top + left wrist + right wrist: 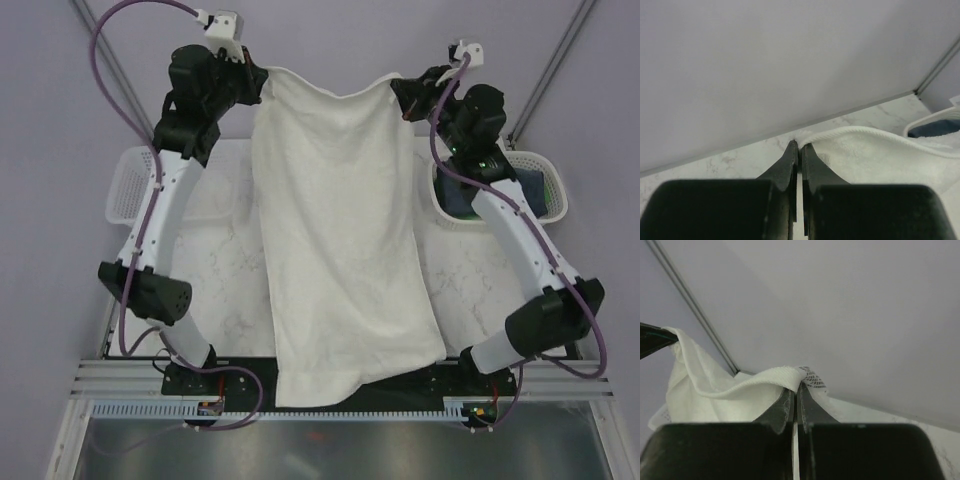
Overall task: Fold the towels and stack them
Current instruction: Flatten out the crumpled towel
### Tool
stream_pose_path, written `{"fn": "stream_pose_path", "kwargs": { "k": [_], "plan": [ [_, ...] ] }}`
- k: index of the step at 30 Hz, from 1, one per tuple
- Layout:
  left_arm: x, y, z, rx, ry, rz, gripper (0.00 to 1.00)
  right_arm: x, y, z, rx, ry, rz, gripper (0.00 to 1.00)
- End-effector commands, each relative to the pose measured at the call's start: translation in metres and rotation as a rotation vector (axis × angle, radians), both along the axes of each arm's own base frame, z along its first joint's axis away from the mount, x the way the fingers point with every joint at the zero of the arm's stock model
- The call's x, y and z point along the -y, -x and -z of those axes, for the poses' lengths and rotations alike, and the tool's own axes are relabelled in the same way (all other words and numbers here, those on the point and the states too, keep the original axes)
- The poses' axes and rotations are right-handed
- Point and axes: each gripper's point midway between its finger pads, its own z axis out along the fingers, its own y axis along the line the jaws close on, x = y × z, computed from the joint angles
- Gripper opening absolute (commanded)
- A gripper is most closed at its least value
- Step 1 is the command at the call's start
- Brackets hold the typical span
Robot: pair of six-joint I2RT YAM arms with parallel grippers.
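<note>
The large cream-white towel (340,230) is stretched lengthwise over the table, its far edge lifted and its near end hanging over the front rail. My left gripper (262,82) is shut on the towel's far left corner (850,145), pinching the hem at its tips (799,146). My right gripper (403,90) is shut on the far right corner (775,377), beside the printed label (815,378). A dark navy-blue towel (535,190) lies in the right basket. The green towel is out of view.
A white mesh basket (128,185) sits at the table's left edge and another (552,175) at the right, partly under the right arm. The purple back wall (330,30) stands just beyond both grippers. The marble tabletop (225,270) shows beside the towel.
</note>
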Motion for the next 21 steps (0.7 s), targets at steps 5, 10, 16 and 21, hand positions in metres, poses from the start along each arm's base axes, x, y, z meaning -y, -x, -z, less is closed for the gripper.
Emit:
{"fn": "stream_pose_path", "kwargs": {
  "k": [5, 10, 16, 21],
  "plan": [
    [-0.025, -0.078, -0.017, 0.217, -0.006, -0.054, 0.02, 0.01, -0.077, -0.02, 0.129, -0.045, -0.007, 0.0],
    [-0.005, -0.105, 0.027, 0.171, -0.034, 0.039, 0.02, 0.006, -0.117, 0.019, 0.115, -0.04, -0.051, 0.0],
    [0.003, -0.114, 0.067, 0.149, -0.144, 0.104, 0.02, 0.017, -0.138, 0.044, 0.163, 0.017, -0.066, 0.0],
    [0.001, -0.098, 0.102, 0.102, -0.24, 0.141, 0.02, 0.028, -0.135, 0.078, 0.088, 0.053, -0.132, 0.0]
  ]
}}
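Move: Straight ahead of both hands, the table's far edge lies about 15 cm farther out and 45 cm below. The white towel hangs between them from its pinched top corners, its lower hem some 45 cm back, roughly 17 cm right of the left hand and 7 cm left of the right. The empty basket is about 24 cm left and 3 cm ahead of the left hand; the blue towel's basket is 28 cm right and 6 cm ahead of the right, both 43 cm below. Swinging the white towel out and down, both hands drive towards the table's far edge, the left about 11 cm forward and the right about 15, each sinking some 10 cm; most of it comes in a quick first burst, then they ease off. The right hand drifts about 2 cm rightward, widening the span, while both shut grippers keep their corners and the wrists barely turn. ##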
